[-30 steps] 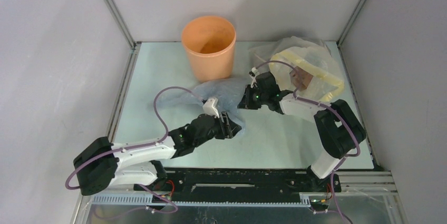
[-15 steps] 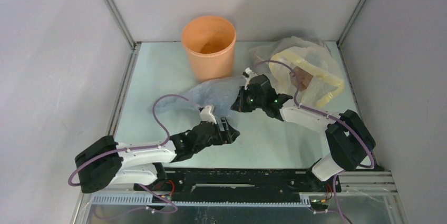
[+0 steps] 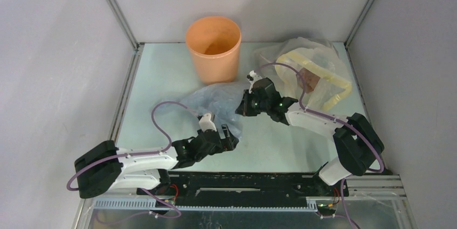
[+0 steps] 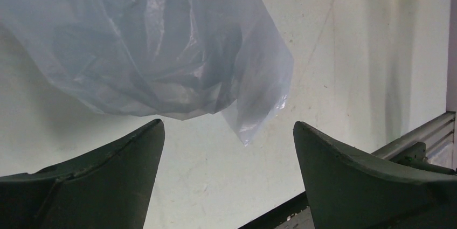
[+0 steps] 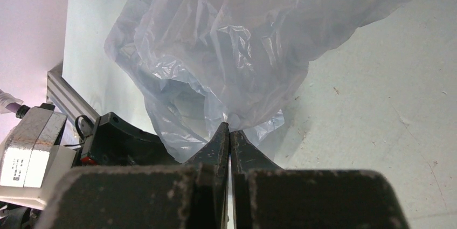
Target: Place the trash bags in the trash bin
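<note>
The trash bag [image 3: 215, 98], a thin pale blue-grey film, lies crumpled on the table just in front of the orange trash bin [image 3: 213, 46], which stands upright at the back. My right gripper [image 3: 243, 106] is at the bag's right edge. In the right wrist view its jaws [image 5: 229, 126] are pressed together on a fold of the bag [image 5: 226, 51]. My left gripper [image 3: 230, 132] sits at the bag's near edge. In the left wrist view it [image 4: 227, 125] is open wide, with bare table between the fingers [image 4: 108, 169] and the bag [image 4: 151, 40] hanging just beyond the tips.
A bulky clear-and-yellow plastic bundle [image 3: 315, 73] with a brown patch lies at the back right, behind the right arm. Grey walls and metal frame posts enclose the table. A black rail [image 3: 242, 180] runs along the near edge.
The left gripper opened, let go of the bag and drew back toward the near edge. The right gripper shifted left and shut on the bag's edge.
</note>
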{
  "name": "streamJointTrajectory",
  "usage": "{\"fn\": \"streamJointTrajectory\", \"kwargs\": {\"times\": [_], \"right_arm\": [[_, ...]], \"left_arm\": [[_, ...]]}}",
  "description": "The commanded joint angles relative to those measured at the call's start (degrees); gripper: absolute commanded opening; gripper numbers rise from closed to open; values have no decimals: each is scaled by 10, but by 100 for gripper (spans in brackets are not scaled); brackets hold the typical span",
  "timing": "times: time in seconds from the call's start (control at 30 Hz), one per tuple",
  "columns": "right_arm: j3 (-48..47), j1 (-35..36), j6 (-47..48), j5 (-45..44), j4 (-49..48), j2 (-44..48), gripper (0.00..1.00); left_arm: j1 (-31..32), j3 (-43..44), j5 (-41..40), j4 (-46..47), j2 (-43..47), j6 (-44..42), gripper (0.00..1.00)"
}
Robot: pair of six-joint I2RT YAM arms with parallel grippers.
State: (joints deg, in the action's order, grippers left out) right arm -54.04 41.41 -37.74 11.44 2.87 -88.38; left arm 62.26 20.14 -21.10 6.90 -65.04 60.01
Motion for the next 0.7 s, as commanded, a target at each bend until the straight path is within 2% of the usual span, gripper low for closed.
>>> {"fn": "streamJointTrajectory", "kwargs": {"times": [0.0, 0.1, 0.4, 0.47, 0.57, 0.6, 0.67], "right_arm": [[-2, 3, 0, -14, -2, 22, 0], [0, 4, 0, -15, -4, 25, 0], [19, 4, -4, -12, -13, 40, 0], [24, 3, -4, -13, -13, 45, 0], [27, -4, 5, -25, -2, 55, 0], [27, -10, 10, -31, 6, 58, 0], [27, -32, 28, -39, 25, 64, 0]], "left_arm": [[4, 10, -29, 7, -4, 6, 97], [4, 14, -22, 33, -20, 0, 96], [-3, 38, -11, 75, -72, -11, 69], [-8, 38, -5, 89, -75, -18, 47], [-16, 57, -8, 49, -74, -50, 4], [-19, 67, -14, 15, -72, -57, 1], [-28, 78, -5, -27, -57, -79, 0]]}}
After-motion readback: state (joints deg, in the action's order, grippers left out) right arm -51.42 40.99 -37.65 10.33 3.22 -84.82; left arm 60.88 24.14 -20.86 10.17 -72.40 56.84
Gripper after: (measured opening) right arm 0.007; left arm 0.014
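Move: Just ahead of the open left fingers hangs the blue trash bag's near edge, about 2 cm farther out, 1 cm right and 2 cm below. The right gripper, already holding the bag, is some 9 cm ahead of the left hand, 2 cm right and 6 cm higher; the bin stands roughly 24 cm ahead and 5 cm left. From the right hand, that edge lies about 8 cm back, 1 cm left and 7 cm lower. Dipping about 1 cm, the left hand eases some 2 cm forward and 1.5 cm right onto the blue bag's loose near edge, then comes back up nearly 1 cm as its wide-open fingers shut fully and pinch the edge. The right hand keeps its closed grip on the bag and drifts about 1.5 cm, mostly right. ##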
